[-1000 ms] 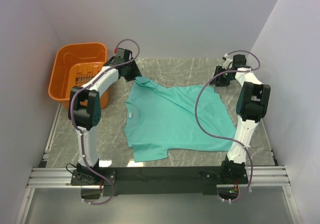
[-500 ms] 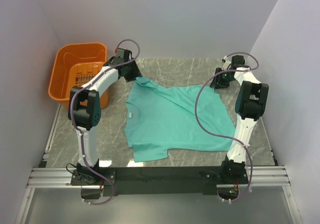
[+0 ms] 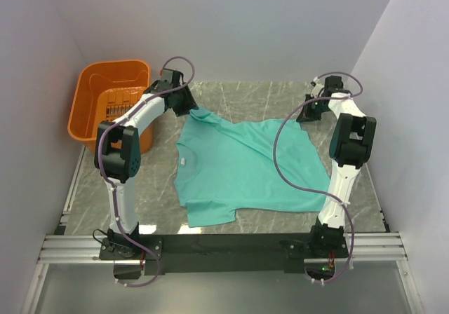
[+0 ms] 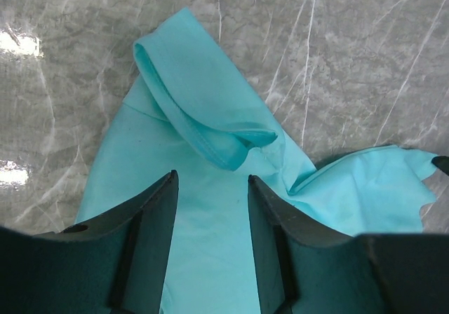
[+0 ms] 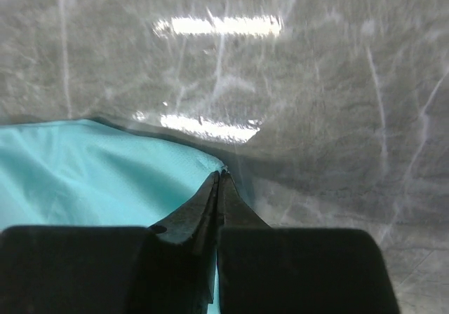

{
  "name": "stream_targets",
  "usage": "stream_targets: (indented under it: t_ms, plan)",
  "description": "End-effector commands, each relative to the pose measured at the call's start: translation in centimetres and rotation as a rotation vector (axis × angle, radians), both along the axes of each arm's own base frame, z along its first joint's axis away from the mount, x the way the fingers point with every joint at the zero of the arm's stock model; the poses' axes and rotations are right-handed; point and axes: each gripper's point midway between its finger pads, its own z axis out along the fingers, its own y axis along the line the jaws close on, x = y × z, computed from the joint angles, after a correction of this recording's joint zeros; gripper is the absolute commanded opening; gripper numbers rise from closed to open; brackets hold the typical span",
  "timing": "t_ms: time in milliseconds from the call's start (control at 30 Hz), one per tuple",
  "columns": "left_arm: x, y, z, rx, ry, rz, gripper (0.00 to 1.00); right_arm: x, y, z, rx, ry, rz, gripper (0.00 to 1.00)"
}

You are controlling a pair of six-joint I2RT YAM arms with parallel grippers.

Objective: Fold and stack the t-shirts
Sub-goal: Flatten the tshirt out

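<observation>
The teal t-shirt lies spread on the marble table, with a white neck label on its left side and one sleeve bunched at the far left. My left gripper hovers over that bunched sleeve. In the left wrist view the left gripper stands open, with flat cloth beneath it and nothing between its fingers. My right gripper is at the shirt's far right corner. In the right wrist view the right gripper is shut, pinching the edge of the t-shirt at its tips.
An orange plastic basket stands at the far left, beside the left arm. White walls close in on the table at the back and both sides. Bare marble lies beyond the shirt.
The right gripper has shut on the shirt's far right corner and shifted slightly. The left gripper and the shirt have stayed where they were.
</observation>
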Motion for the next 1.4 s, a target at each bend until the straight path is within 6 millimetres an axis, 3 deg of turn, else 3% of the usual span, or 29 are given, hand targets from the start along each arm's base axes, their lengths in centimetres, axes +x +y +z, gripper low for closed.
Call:
stream_targets:
  t_ms: [0,133,300,467,600,667,700,733,800,833,967,1267,1367]
  plan:
    - [0.2,0.0,2.9,-0.013,-0.069,-0.016,0.49,3.0,-0.9,4.5,0.027,-0.128,-0.029,0.0]
    - [0.5,0.3,2.2,-0.009,-0.057,-0.008,0.49,4.6,-2.1,6.2,0.051,-0.179,-0.06,0.0]
    - [1.4,0.6,2.0,-0.05,-0.045,0.014,0.49,5.2,-1.9,5.5,0.083,-0.172,-0.049,0.0]
    - [2.8,0.5,2.0,-0.07,-0.045,0.039,0.48,5.2,-1.6,4.9,0.107,-0.169,-0.046,0.0]
    - [3.9,0.7,0.6,-0.048,-0.015,0.067,0.48,5.2,-1.4,4.7,0.11,-0.168,-0.043,0.0]
    - [4.6,0.5,0.8,-0.058,-0.027,0.072,0.49,5.2,-1.5,4.6,0.111,-0.166,-0.041,0.0]
    - [5.0,0.5,-0.2,-0.054,-0.011,0.079,0.49,5.2,-1.5,4.5,0.11,-0.167,-0.04,0.0]
    - [5.7,0.3,0.5,-0.058,-0.025,0.077,0.49,5.1,-1.5,4.5,0.108,-0.167,-0.038,0.0]
    - [6.5,0.1,-0.6,-0.062,-0.011,0.084,0.49,5.1,-1.5,4.4,0.109,-0.166,-0.036,0.0]
    - [7.3,-0.2,0.3,-0.071,-0.035,0.086,0.49,5.0,-1.5,4.2,0.108,-0.164,-0.036,0.0]
    - [9.1,-0.2,-0.2,-0.076,-0.05,0.11,0.49,4.7,-1.3,4.1,0.113,-0.159,-0.029,0.0]
    - [10.0,0.4,-1.4,-0.097,-0.047,0.179,0.49,4.4,-1.3,4.3,0.108,-0.161,-0.02,0.0]
    - [10.5,0.5,-1.7,-0.097,-0.047,0.188,0.45,4.2,-1.2,4.3,0.114,-0.161,-0.017,0.0]
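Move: The shirt's folded-over far-left flap lies about 9 cm ahead of the left hand, 4 cm to its right and 10 cm below; the orange basket stands some 31 cm left, level with that hand. The right hand already pinches the far-right corner; the bare table's far edge is about 14 cm straight ahead of it, and the shirt's middle some 20 cm back and 23 cm left. Left reaches 9 cm forward and down towards the flap; right, still pinching, lifts, then lowers, 4 cm forward. ##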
